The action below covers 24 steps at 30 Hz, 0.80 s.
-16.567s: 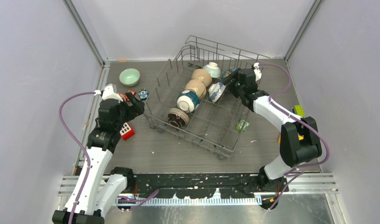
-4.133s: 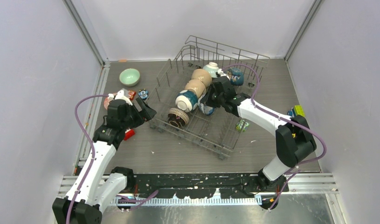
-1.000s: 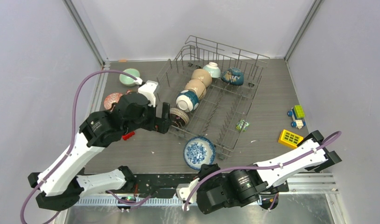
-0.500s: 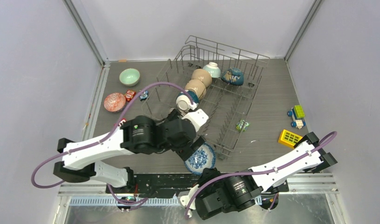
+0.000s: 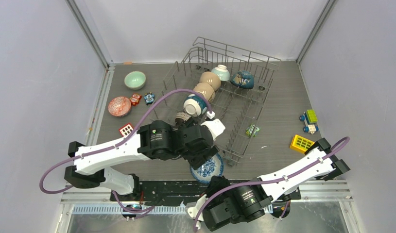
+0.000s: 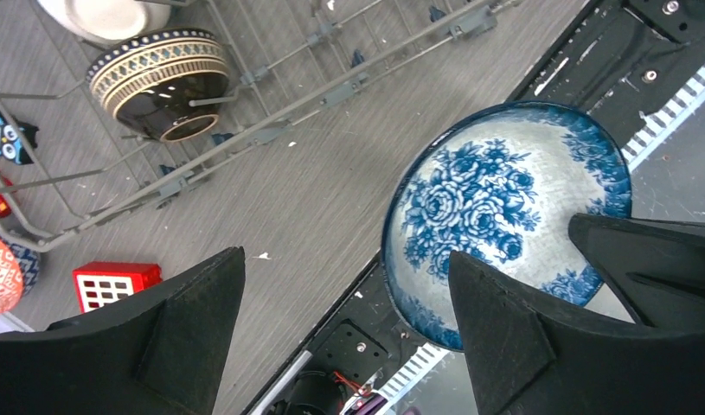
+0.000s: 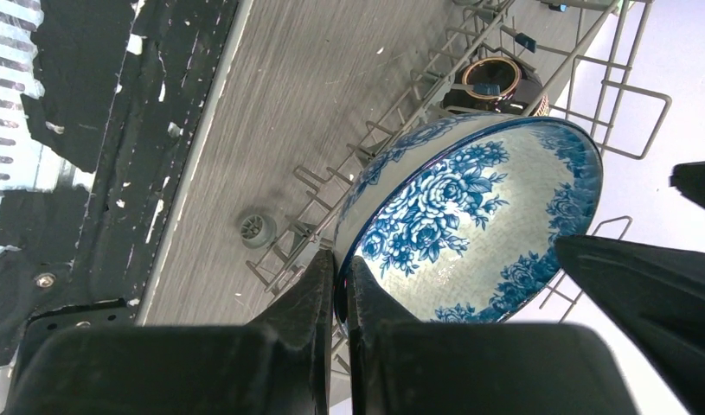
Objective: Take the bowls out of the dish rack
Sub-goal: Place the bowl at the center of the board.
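Observation:
A blue-white flowered bowl (image 5: 209, 168) hangs at the table's near edge, in front of the dish rack (image 5: 244, 104). My right gripper (image 7: 342, 264) is shut on its rim. My left gripper (image 6: 344, 253) is open above it: one finger (image 6: 513, 346) stands over the bowl's (image 6: 504, 199) inside, the other (image 6: 193, 320) over the bare table. In the rack stand a dark brown ribbed bowl (image 5: 181, 116), a white-teal one (image 5: 196, 104), two tan ones (image 5: 205, 89), a pale one (image 5: 221, 73) and a dark blue one (image 5: 242, 79). A mint green bowl (image 5: 135, 80) and a pink-red bowl (image 5: 119, 106) sit on the table at left.
A red block with white squares (image 5: 126, 130) and a small owl figure (image 5: 148, 98) lie left of the rack. A yellow block (image 5: 302, 143) and a green-blue toy (image 5: 307, 118) lie to its right, and a small green item (image 5: 252, 130) at its right edge. Grey walls enclose the table.
My left arm has swung from the rack's left side over to the flowered bowl, and its jaws have widened a little. The right gripper has taken hold of the bowl.

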{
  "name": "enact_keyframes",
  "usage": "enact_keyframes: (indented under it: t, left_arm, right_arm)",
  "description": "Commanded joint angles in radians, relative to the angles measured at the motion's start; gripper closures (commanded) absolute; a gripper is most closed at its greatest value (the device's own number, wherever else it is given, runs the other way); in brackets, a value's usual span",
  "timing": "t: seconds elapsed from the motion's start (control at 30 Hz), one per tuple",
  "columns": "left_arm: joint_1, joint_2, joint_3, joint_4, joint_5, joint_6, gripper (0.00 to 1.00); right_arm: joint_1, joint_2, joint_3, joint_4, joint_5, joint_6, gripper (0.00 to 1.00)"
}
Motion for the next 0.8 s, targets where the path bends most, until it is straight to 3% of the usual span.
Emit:
enact_keyframes:
  t: [0.0,0.3,0.47,0.77]
  left_arm:
    - [-0.011,0.006,0.019,0.027,0.076,0.026,0.12]
    - [-0.013,0.026,-0.050,0.060,0.135,0.021,0.37]
    - [-0.012,0.047,-0.063,0.054,0.135,0.000,0.42]
    - [-0.012,0.039,-0.078,0.080,0.134,-0.029,0.79]
  right_arm:
    - [0.007,-0.002,0.036,0.009,0.045,-0.048,0.99]
    - [0.006,0.001,0.045,-0.003,0.072,-0.068,0.99]
    - [0.007,0.010,0.059,-0.010,0.080,-0.073,0.99]
    - [0.007,0.013,0.058,-0.012,0.082,-0.070,0.99]
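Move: The blue-flowered bowl, already held in the air by the right hand, has its middle about 6 cm back, 4 cm to the right and 6 cm below the left hand. The dark brown bowl in the rack sits some 12 cm ahead, 6 cm left and 17 cm below that hand, and the teal bowl about 19 cm ahead, 2 cm left and 15 cm down. From the right hand, the flowered bowl's middle is about 5 cm ahead, 3 cm left and 1 cm lower. Left hand sinks some 4 cm, easing back, fingers closing astride the bowl's far-left rim; right keeps its pinch. ##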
